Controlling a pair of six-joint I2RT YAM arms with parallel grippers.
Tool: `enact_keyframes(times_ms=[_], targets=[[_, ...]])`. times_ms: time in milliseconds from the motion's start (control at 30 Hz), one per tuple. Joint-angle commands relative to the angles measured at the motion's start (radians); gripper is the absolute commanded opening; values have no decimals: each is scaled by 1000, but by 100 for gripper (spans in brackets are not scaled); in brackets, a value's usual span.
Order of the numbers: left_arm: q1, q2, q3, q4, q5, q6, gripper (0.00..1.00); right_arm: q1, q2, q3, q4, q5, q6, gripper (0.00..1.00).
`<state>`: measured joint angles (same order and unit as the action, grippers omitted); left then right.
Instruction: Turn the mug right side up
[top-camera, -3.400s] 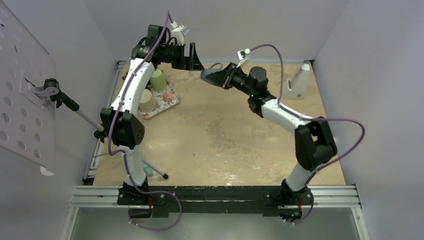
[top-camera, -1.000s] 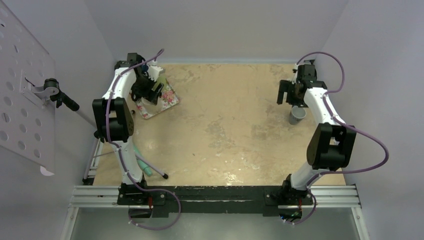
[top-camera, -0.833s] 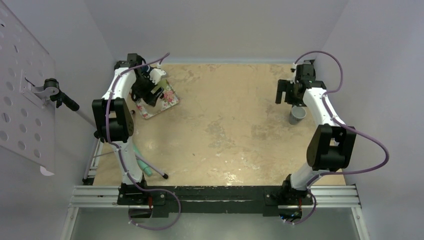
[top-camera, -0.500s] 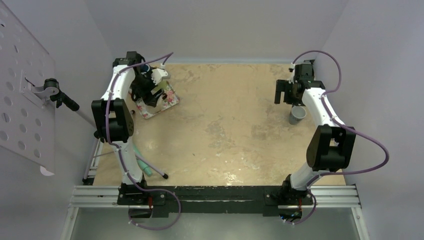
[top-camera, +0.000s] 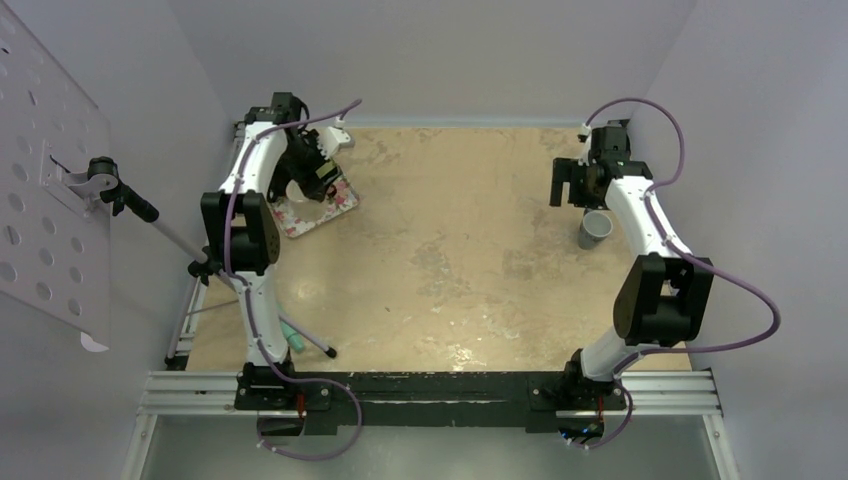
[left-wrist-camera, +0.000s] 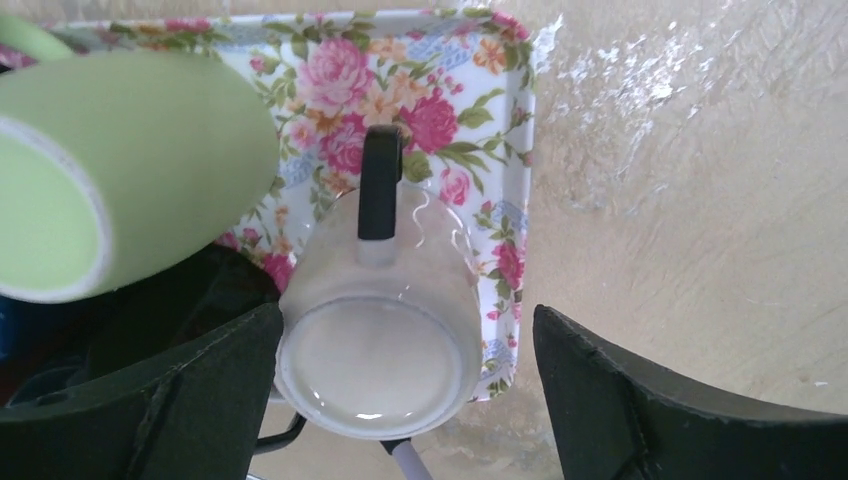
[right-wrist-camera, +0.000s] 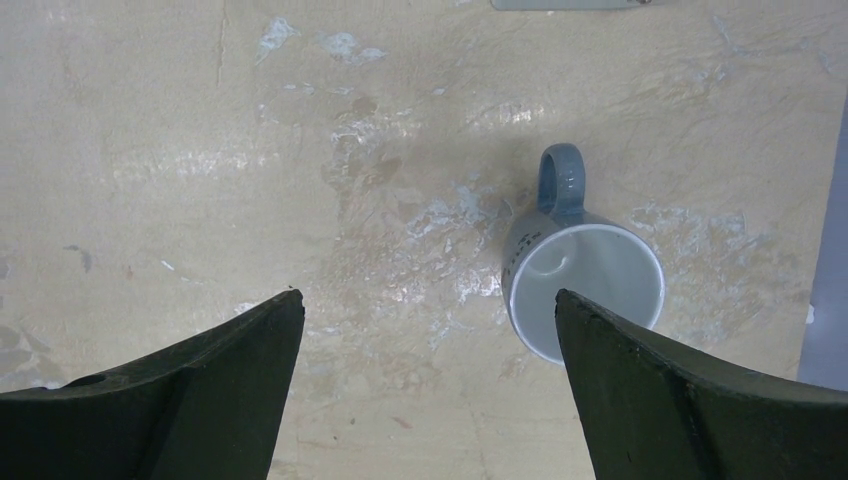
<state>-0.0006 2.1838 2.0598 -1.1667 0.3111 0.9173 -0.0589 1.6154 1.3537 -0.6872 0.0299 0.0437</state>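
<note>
A blue-grey mug (right-wrist-camera: 585, 290) stands upright on the table at the right, mouth up and handle pointing away; it also shows in the top view (top-camera: 596, 228). My right gripper (right-wrist-camera: 430, 300) is open and empty, above bare table just left of it. A white mug with a black handle (left-wrist-camera: 375, 345) sits base up on the near corner of a floral tray (left-wrist-camera: 500, 120). My left gripper (left-wrist-camera: 405, 330) is open, its fingers either side of the white mug and above it. A green cup (left-wrist-camera: 130, 170) is beside it.
The tray (top-camera: 335, 205) lies at the back left. A black-tipped rod on a stand (top-camera: 160, 225) and a perforated panel (top-camera: 40, 200) are at the far left. A teal object (top-camera: 296, 341) lies near the left arm's base. The side wall (right-wrist-camera: 828, 250) is close to the blue-grey mug.
Earlier my right gripper held the blue-grey mug in the air at the back centre; now the mug stands at the right and the gripper is open. The left wrist has shifted over the tray.
</note>
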Motion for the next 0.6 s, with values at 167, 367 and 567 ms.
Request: enact_keyframes(times_ms=[167,367,567], targets=[[-131,48,93,14,-40,28,84,5,-61,19,12,-27,-23,99],[-131,187,217,-43,-222,57,83,7,-65,5,22,-28,-19,99],[-131,209,178,-19,-306,82,78,27,-34,24,13,-28,-19,98]])
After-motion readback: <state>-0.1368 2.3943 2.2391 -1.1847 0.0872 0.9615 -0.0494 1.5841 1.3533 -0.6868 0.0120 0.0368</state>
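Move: The upside-down mug with the black handle stands almost under the left hand, about 3 cm to its left and with its middle some 6 cm below; its handle points right and a little forward. The green cup is roughly 9 cm ahead and 1 cm right, the dark mug about 7 cm ahead and 6 cm left, both at about the mug's height. From the right hand this mug is some 72 cm left, 5 cm ahead and 10 cm below. The upturned mug's black handle is brought between the left hand's fingers from its outer side: the hand swings about 6 cm right, clear of the mug, edges 3 cm forward, then sinks nearly 5 cm while coming back left by some 4 cm. The wrist tilts roughly 15 degrees so the fingers point straighter down, and they narrow by about a fifth, without gripping. ##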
